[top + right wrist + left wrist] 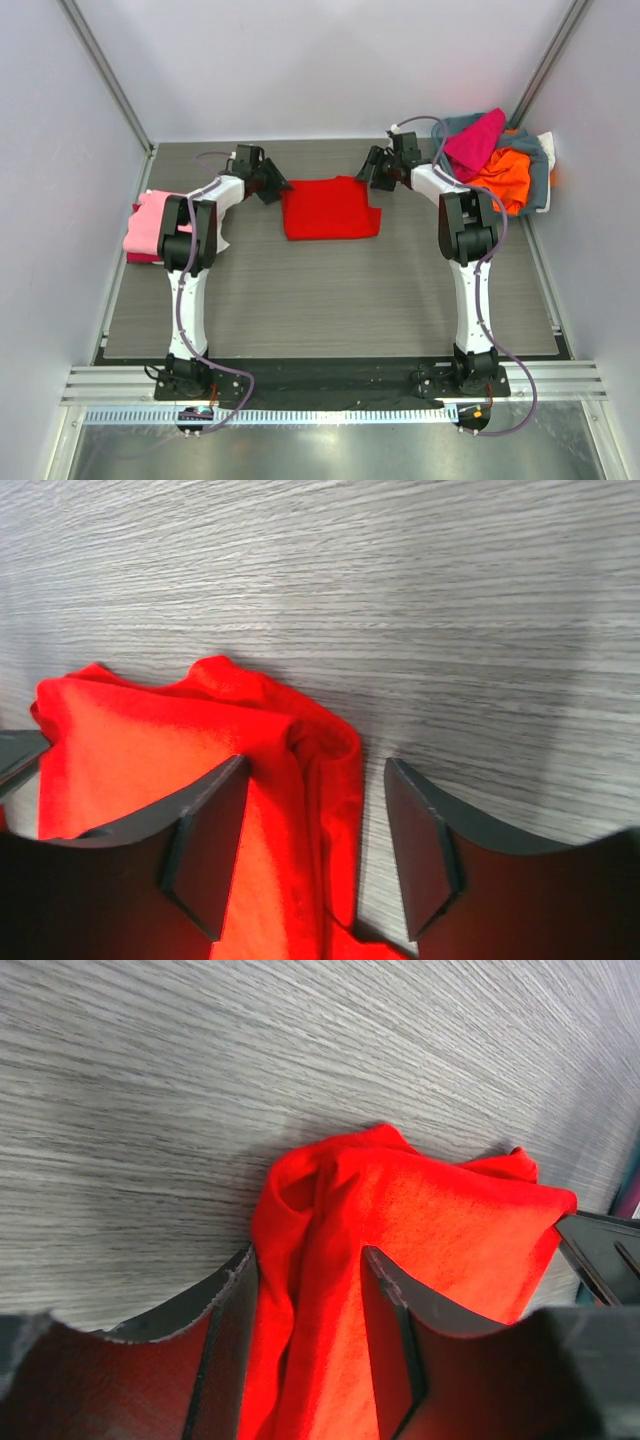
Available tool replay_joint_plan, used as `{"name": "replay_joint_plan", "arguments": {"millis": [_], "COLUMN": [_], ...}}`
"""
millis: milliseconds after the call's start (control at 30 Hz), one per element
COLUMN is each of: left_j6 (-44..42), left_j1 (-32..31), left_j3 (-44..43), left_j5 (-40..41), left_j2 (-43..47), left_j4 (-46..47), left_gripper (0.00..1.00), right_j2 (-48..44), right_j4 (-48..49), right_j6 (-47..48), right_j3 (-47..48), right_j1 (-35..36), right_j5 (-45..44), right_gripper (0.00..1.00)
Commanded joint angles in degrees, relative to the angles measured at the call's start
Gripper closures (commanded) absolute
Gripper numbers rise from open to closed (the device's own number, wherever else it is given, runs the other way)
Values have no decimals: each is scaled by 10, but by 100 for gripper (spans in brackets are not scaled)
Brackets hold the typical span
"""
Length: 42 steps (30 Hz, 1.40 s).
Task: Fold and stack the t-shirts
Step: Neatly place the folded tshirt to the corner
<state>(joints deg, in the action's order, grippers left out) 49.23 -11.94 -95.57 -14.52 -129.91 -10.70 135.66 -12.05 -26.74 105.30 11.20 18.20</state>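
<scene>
A bright red t-shirt (330, 208) lies folded into a rough rectangle on the grey table at the back middle. My left gripper (272, 188) is down at its left edge. In the left wrist view the jaws (308, 1255) stand apart, and a raised fold of the red t-shirt (430, 1220) fills the gap between them. My right gripper (372, 172) is at the shirt's right back corner. In the right wrist view it (316, 764) is open, straddling the edge of the red t-shirt (150, 740), with bare table showing beside the right finger (420, 840).
A pink t-shirt (150, 225) lies folded on a darker one at the table's left edge. At the back right, a heap holds grey-blue, magenta (475, 140), orange (505, 172) and white (546, 146) shirts. Walls close in on both sides.
</scene>
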Motion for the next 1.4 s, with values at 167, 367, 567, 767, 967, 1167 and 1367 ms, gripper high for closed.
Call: {"name": "replay_joint_plan", "arguments": {"millis": [167,367,567,767,967,1167,1367], "left_j6": [-5,-3,2,-8,-31,-39,-54], "left_j1": [-5,-9,-12,-13,-12,-12,11], "left_j3": [-28,-48,-62,-65,-30,20,98], "left_j5": [1,8,8,4,7,4,-14], "left_j2": [-18,-30,-37,-13,54,133,252], "left_j4": [-13,-23,-26,-27,-37,-50,-92], "left_gripper": [58,63,75,100,100,100,100], "right_j2": [20,31,28,-10,-88,-192,-306], "right_j4": [-57,-66,-65,-65,-64,-62,-61], "right_j6": [32,28,13,6,10,9,-7], "right_j3": [-7,5,12,6,-55,-117,-185], "right_j1": [16,22,22,22,31,57,99], "right_j5": [-50,-48,-33,-19,-25,-30,-52], "right_gripper": [46,61,87,99,99,99,99]}}
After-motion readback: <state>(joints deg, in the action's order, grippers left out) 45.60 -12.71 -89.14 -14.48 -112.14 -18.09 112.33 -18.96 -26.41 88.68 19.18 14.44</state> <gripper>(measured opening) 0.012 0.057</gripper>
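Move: The left hand's half-open fingers straddle the far left corner of the folded red t-shirt, about 1 cm ahead, 1 cm right and 1 cm below; the right hand's straddle its far right corner, some 1 cm back, 1 cm left and 1 cm down. The pink stack lies about 26 cm left of the left hand, 10 cm back, roughly at its height; the basket stands around 29 cm right of the right hand, level with it, its middle some 6 cm higher. Both hands ease together by about a centimetre, sink slightly and close, each pinching its far corner of the red t-shirt. Keeping their grips and hardly turning, they then pull away quickly: the left mostly up, some 10 cm, and back about 5 cm towards the base, while the right draws back about 10 cm, rises nearly as much and drifts left with the shirt towards the pink stack's side. ##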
